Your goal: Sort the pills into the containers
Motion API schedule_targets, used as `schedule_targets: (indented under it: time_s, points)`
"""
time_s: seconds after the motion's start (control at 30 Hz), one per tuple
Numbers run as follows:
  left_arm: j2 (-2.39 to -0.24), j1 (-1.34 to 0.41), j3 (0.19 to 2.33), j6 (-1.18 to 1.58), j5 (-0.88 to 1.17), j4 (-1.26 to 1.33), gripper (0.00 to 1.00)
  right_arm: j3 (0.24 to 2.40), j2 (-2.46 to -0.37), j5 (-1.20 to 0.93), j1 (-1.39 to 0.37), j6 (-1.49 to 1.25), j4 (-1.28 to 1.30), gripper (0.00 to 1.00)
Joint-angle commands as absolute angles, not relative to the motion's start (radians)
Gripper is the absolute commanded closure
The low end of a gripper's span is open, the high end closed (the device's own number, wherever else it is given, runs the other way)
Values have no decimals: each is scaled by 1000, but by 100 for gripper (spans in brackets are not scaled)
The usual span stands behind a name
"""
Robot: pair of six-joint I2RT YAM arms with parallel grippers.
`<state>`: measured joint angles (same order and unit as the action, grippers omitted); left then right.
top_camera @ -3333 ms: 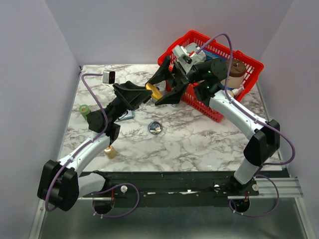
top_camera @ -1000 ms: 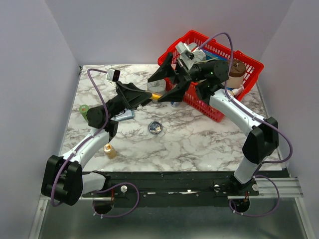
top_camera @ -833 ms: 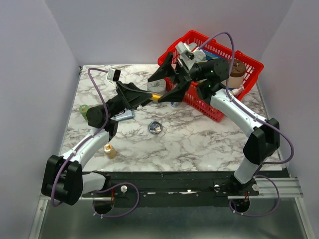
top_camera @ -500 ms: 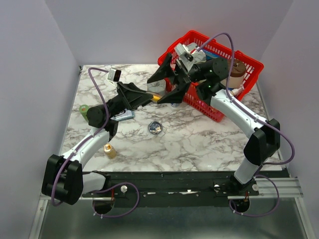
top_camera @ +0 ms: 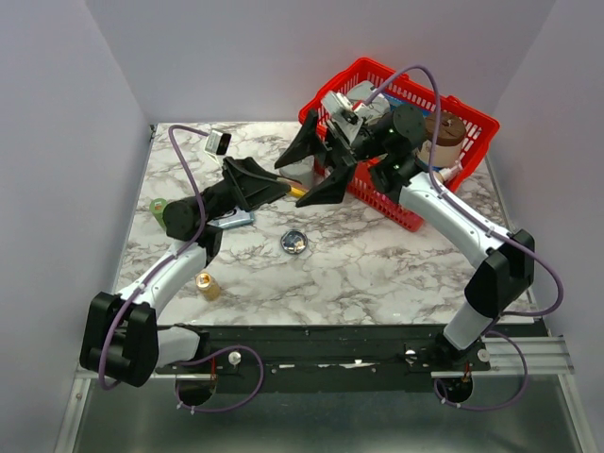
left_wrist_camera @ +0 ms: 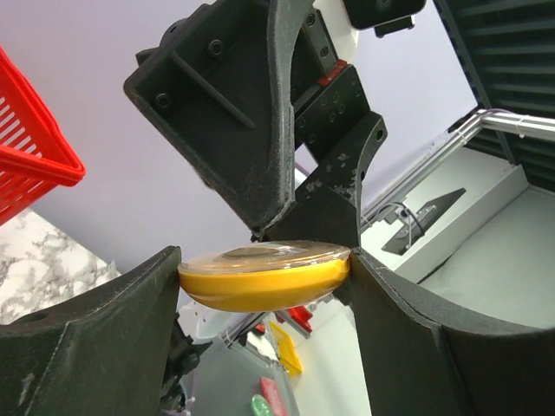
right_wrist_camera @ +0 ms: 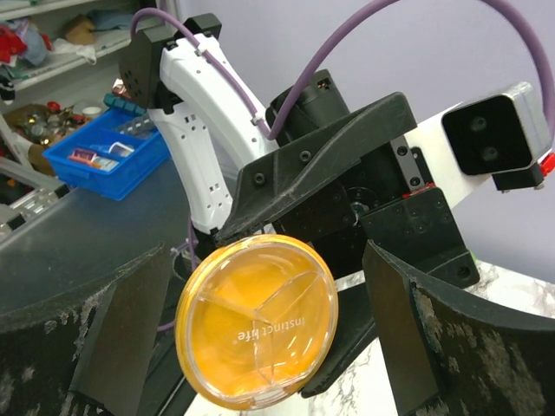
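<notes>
One of the containers, a translucent orange round dish (right_wrist_camera: pixel 257 321) with a clear three-part lid, hangs above the table at the back middle. My left gripper (left_wrist_camera: pixel 264 286) is shut on its rim, edge-on in the left wrist view (left_wrist_camera: pixel 264 276). My right gripper (right_wrist_camera: pixel 264 260) faces the lid, open, with a finger on each side and a gap to both. From above, the orange container (top_camera: pixel 297 190) peeks out between the left gripper (top_camera: pixel 281 187) and the right gripper (top_camera: pixel 313 173). The silvery container (top_camera: pixel 294 243) lies on the marble in the middle. Loose pills cannot be made out.
A red wire basket (top_camera: pixel 472 118) stands at the back right with a brown cylinder (top_camera: pixel 444 137) in it. A blister pack (top_camera: pixel 234 219) lies under the left arm. At the left sit a green item (top_camera: pixel 159 206) and a small amber bottle (top_camera: pixel 208 285).
My right gripper has stayed almost in place and its jaws have spread a touch wider around the orange container. The left gripper keeps its hold, almost in place.
</notes>
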<state>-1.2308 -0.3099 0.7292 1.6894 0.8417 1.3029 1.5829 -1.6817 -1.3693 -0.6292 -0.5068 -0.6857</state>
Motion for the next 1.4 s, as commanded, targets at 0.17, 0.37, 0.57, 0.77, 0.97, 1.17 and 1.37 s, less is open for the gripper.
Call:
schedule_targets:
  time_s: [0.17, 0.37, 0.57, 0.77, 0.97, 1.17, 1.37]
  points:
    - [-1265, -275, 755, 1695, 994, 1551, 71, 1749, -1603, -1359, -638, 104, 58, 0]
    - [-1293, -272, 770, 1762, 1054, 1646, 71, 1804, -1592, -1348, -638, 358, 346, 0]
    - [-1293, -268, 785, 1787, 1109, 1687, 71, 1925, -1592, -1221, -647, 808, 856, 0]
    - [-1284, -270, 782, 1789, 1140, 1687, 71, 1859, -1554, -1181, -647, 839, 839, 0]
    - [-1267, -268, 784, 1798, 1140, 1687, 71, 1865, -1592, -1195, -676, 864, 882, 0]
    - [-1264, -275, 787, 1805, 1143, 1687, 71, 1876, -1605, -1192, -707, 903, 894, 0]
    - [-1261, -291, 787, 1815, 1152, 1689, 71, 1937, -1646, -1209, -722, 971, 952, 0]
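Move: The left gripper already holds the yellow pill container upright between its pads. That container sits just inside the open right fingers, about 1 cm to the left of the right hand point and 2 cm below it. From the left hand, the small pill dish lies roughly 36 cm below, 8 cm ahead and 2 cm left; the grey roll is some 33 cm below, 25 ahead and 1 left; the slim can some 32 below, 22 ahead and 9 right. Lower the left gripper about 3.5 cm with the yellow container still pinched, then ease it back a little, levelling its fingers and swinging them slightly clockwise. Take the open right gripper round with it: up a touch and to the right, then down and back to finish about 5 cm lower, its wrist tilted some 20 degrees so the fingers dip and one tip comes close over the lid. ##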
